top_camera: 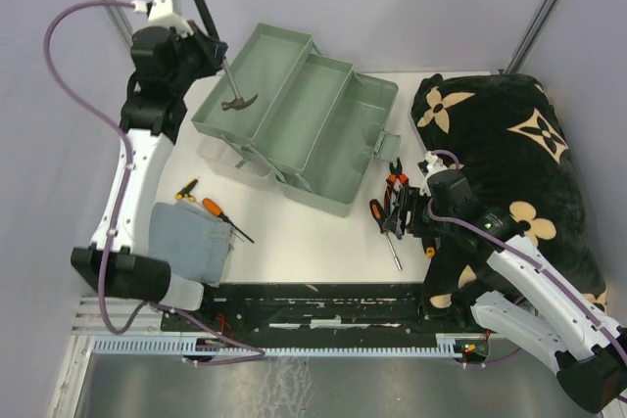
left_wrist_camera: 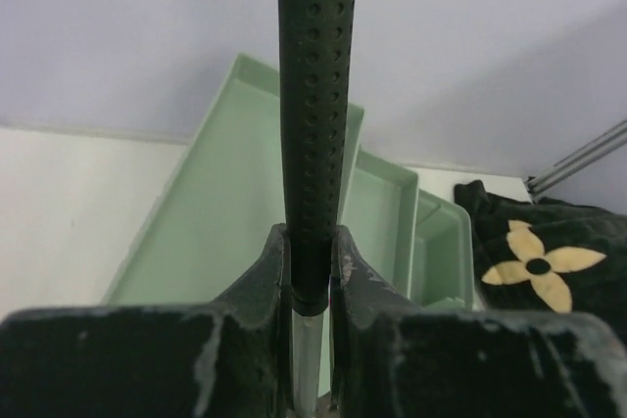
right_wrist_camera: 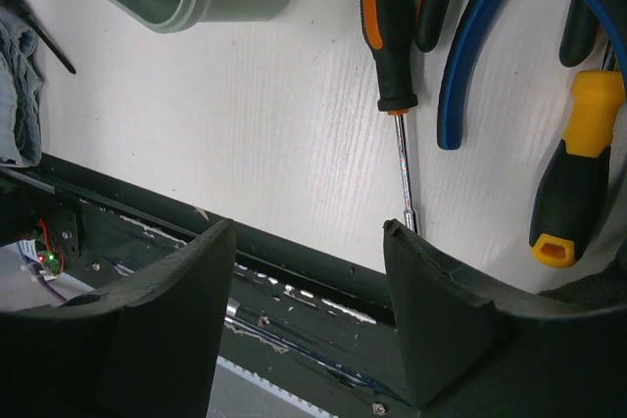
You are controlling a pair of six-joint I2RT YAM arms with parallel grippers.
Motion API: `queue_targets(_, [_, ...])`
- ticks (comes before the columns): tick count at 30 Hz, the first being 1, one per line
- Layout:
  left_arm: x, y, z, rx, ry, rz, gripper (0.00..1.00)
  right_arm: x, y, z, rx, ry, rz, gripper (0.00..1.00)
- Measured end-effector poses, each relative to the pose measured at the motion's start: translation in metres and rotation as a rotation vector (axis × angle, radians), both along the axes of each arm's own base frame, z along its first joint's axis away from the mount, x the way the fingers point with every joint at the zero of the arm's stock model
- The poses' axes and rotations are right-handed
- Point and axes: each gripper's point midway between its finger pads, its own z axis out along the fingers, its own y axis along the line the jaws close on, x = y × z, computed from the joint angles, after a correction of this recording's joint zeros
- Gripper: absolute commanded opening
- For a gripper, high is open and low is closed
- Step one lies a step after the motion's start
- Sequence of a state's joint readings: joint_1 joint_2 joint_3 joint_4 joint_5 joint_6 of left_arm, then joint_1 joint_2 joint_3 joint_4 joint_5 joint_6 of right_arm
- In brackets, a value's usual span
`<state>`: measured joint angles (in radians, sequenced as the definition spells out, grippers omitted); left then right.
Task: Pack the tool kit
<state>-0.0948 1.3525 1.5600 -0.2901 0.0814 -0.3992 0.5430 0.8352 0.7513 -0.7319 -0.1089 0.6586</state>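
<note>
The pale green toolbox stands open in the middle of the table with its trays folded out. My left gripper is shut on the small hammer by its black handle. It holds the hammer head over the toolbox's left tray. My right gripper is open and empty, hovering above the table's near edge. Just beyond it lie an orange-and-black screwdriver, blue-handled pliers and a yellow-and-black screwdriver. These tools lie right of the toolbox.
Another screwdriver and a small yellow-and-black tool lie at the front left, next to a folded grey-blue cloth. A black blanket with beige flowers fills the right side. A black rail runs along the table's near edge.
</note>
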Motion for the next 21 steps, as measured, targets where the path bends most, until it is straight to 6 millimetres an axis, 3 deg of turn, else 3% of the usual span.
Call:
queue_targets(4, [0.048,-0.02,0.01,0.099,0.016,-0.047,0.03,0.0,0.001,0.001,0.006,-0.001,0.004,0.7])
queue_targets(8, [0.079,-0.031,-0.02,0.188,0.093,-0.067,0.03,0.0,0.001,0.001,0.008,-0.002,0.004,0.7])
queue_targets(15, [0.099,-0.053,-0.099,0.329,0.271,-0.181,0.03,0.0,0.001,0.006,0.018,-0.02,0.003,0.7])
queue_targets(20, [0.106,-0.062,-0.121,0.37,0.323,-0.251,0.04,-0.001,0.001,0.006,0.019,-0.022,0.003,0.7])
queue_targets(21, [0.108,-0.063,-0.122,0.374,0.326,-0.257,0.09,-0.001,0.001,0.006,0.019,-0.022,0.003,0.7])
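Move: The left hand holds the hammer upright by its grip, head hanging down. The green case's left tray has its middle some 13 cm ahead, 5 cm to the right and about 27 cm below. The middle tray lies about 12 cm ahead, 16 cm right and 30 cm below; the clear lid rests roughly 2 cm ahead, straight below by some 38 cm. From the right hand, the left tray is about 36 cm ahead, 32 cm left and nearly level. Forward about 11 cm and to the right about 6 cm, the left hand carries the hammer in over the left tray, going nearly level at first and then sinking some 12 cm towards the tray floor. Meanwhile the fingers tip downward, the hand's left side rises by about 20 degrees and it turns a little clockwise; the fingers keep their hold on the grip. ##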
